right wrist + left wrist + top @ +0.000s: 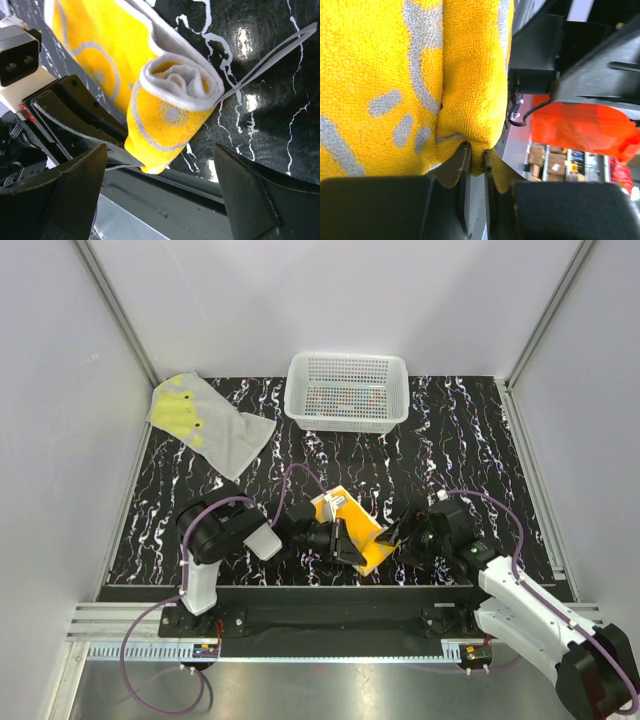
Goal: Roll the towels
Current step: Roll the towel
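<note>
The orange towel with white marks lies near the table's front edge, partly rolled. In the right wrist view its rolled end faces me, with the flat part stretching away up left. My left gripper is shut on the towel; the left wrist view shows a fold of the orange towel pinched between the left gripper's jaws. My right gripper is just right of the roll. The right gripper stands open, its fingers wide on either side of the roll's end and apart from it. The grey towel with yellow-green blotches lies flat at the back left.
A white perforated basket stands at the back middle of the black marbled table. White walls with metal rails close in both sides. The table's front edge and a metal rail run just below the roll.
</note>
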Tool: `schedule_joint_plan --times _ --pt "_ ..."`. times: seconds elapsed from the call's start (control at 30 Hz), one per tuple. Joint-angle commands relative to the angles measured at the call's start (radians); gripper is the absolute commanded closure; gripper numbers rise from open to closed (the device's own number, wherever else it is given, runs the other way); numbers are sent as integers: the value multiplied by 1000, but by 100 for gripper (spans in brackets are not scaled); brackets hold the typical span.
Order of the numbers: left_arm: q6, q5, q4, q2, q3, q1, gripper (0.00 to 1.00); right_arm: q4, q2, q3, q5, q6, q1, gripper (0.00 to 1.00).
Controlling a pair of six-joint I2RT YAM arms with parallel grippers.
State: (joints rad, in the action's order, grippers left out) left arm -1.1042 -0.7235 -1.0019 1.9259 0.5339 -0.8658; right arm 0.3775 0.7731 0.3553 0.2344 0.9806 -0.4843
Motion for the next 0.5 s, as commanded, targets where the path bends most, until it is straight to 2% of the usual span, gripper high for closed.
schedule_joint_plan --times 0.0,0.1,0.13,0.23,0.47 --pt "-72 -70 -193 63 0 8 100 -112 49 -16 22 13 -5 7" --pt "-68 -67 -190 88 6 11 100 -161 89 -27 20 20 -4 11" --pt "-65 -60 -184 90 6 13 100 -178 100 -38 20 18 -4 17" --pt "-48 -54 -161 87 11 14 100 -225 141 -58 22 21 -5 25" --pt "-36 -68 -136 82 35 14 100 -328 232 -85 5 30 -25 31"
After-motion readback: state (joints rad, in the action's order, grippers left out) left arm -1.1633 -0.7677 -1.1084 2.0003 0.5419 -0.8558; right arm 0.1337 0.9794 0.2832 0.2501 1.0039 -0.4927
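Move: The right gripper hangs wide open over the forward-right end of the towel roll; that end is roughly 4 cm below it, 3 cm to its left and 1 cm ahead. From there the flat, unrolled towel lies about 12 cm left and 6 cm ahead, and the towel's thin loop some 4 cm ahead. The left gripper already pinches the roll's near end, and the forward-right end lies about 5 cm ahead and 5 cm right of it. Lower the open right gripper about 3.5 cm onto the forward-right end of the towel roll, easing slightly forward and left, until its fingers stand astride the roll. Close the fingers partway as they sink, without shutting them on it. Hold the left gripper in place, still pinching the roll's near end. ##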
